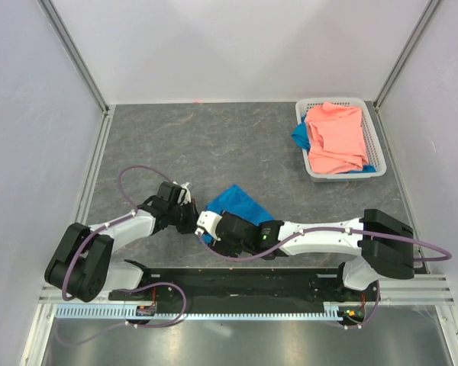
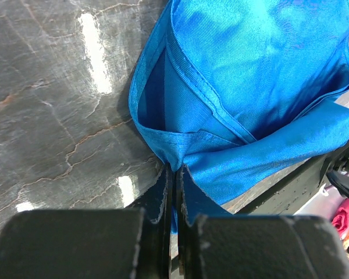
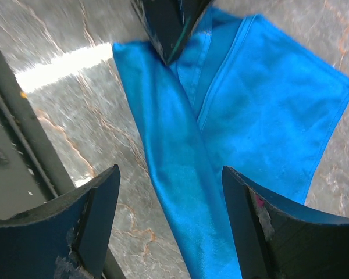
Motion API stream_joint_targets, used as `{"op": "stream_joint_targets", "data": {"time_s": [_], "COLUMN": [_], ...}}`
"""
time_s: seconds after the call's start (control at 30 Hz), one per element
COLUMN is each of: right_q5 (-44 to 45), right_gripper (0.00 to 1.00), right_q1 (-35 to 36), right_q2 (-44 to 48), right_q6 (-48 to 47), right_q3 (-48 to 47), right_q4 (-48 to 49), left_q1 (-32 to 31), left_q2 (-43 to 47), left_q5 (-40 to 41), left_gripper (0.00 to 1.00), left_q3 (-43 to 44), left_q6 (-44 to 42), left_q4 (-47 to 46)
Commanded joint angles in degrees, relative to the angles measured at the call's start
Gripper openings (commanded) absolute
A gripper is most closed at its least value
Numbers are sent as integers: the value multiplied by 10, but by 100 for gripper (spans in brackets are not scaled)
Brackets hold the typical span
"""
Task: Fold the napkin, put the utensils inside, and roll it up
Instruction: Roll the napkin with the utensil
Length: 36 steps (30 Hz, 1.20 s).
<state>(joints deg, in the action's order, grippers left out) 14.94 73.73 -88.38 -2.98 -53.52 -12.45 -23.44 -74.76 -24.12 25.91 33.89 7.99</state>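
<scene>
The bright blue napkin (image 1: 242, 203) lies rumpled on the grey table between the two arms, with one side folded over in a long loose pleat (image 3: 180, 192). My left gripper (image 1: 189, 216) is shut on a bunched corner of the napkin (image 2: 244, 87), and cloth shows between its closed fingertips (image 2: 175, 170). My right gripper (image 1: 204, 227) hovers open just above the pleat, its fingers (image 3: 102, 209) standing wide on either side of the fold and touching nothing. The left gripper's dark fingers (image 3: 168, 29) show at the top of the right wrist view. The utensils are out of view.
A white basket (image 1: 375, 141) at the back right holds a salmon-pink cloth (image 1: 336, 137) with a blue scrap (image 1: 298, 137) under it. The black base rail (image 1: 244, 280) runs along the near edge, close in front of the napkin (image 2: 291, 186). White walls enclose the table.
</scene>
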Motion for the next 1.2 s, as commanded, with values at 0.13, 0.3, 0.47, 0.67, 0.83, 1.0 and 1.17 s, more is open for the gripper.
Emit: {"op": "stream_joint_targets", "data": {"time_s": [0.13,0.3,0.47,0.67,0.83,1.0,1.17], "right_q5": [34,29,47,47,14,-53,-118], "right_gripper": [79,79,79,76,70,58,41], "right_q1": [8,8,7,-5,-25,-42,-57], "right_q2": [-30,-45,-71,-94,-101,-114,-139], "right_q6": [-28,-59,-79,-98,-103,-99,-91], "right_q3": [25,28,24,19,14,9,-15], "right_q4": [37,47,50,50,45,25,-17], "left_q1": [2,1,2,2,1,1,2], "left_q2": [-9,-14,-15,-16,-17,-15,-14], "left_q5": [-2,-4,-6,-9,-11,-15,-22], "left_gripper": [2,2,2,2,2,2,3], "left_q3": [11,13,13,16,16,18,19], "left_q6": [-14,-15,-16,-20,-20,-22,-24], "left_q4": [31,32,32,32,32,30,25]}}
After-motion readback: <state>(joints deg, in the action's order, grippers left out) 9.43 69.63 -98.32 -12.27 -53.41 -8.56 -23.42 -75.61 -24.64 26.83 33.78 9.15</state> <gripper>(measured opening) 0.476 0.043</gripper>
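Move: The napkin's rolled near edge is what the right hand goes for: its place for the grip lies about 6 cm below that hand and 2 cm ahead, with no sideways offset. The roll's left end, still pinched by the left fingers, is some 4 cm ahead and 7 cm left of the right hand; the napkin's flat part spreads roughly 8 cm ahead and 4 cm right. From the left hand the grip place lies about 7 cm right, 2 cm back, level. Onto the napkin's rolled near edge the right hand sinks about 5 cm with open fingers, leaning some 10 degrees, then eases 2 cm forward low over the table. There the fingers, one on each side of the roll, close from wide to about half open and come up against the cloth. The left hand stays put and keeps its pinch on the roll's left end. ##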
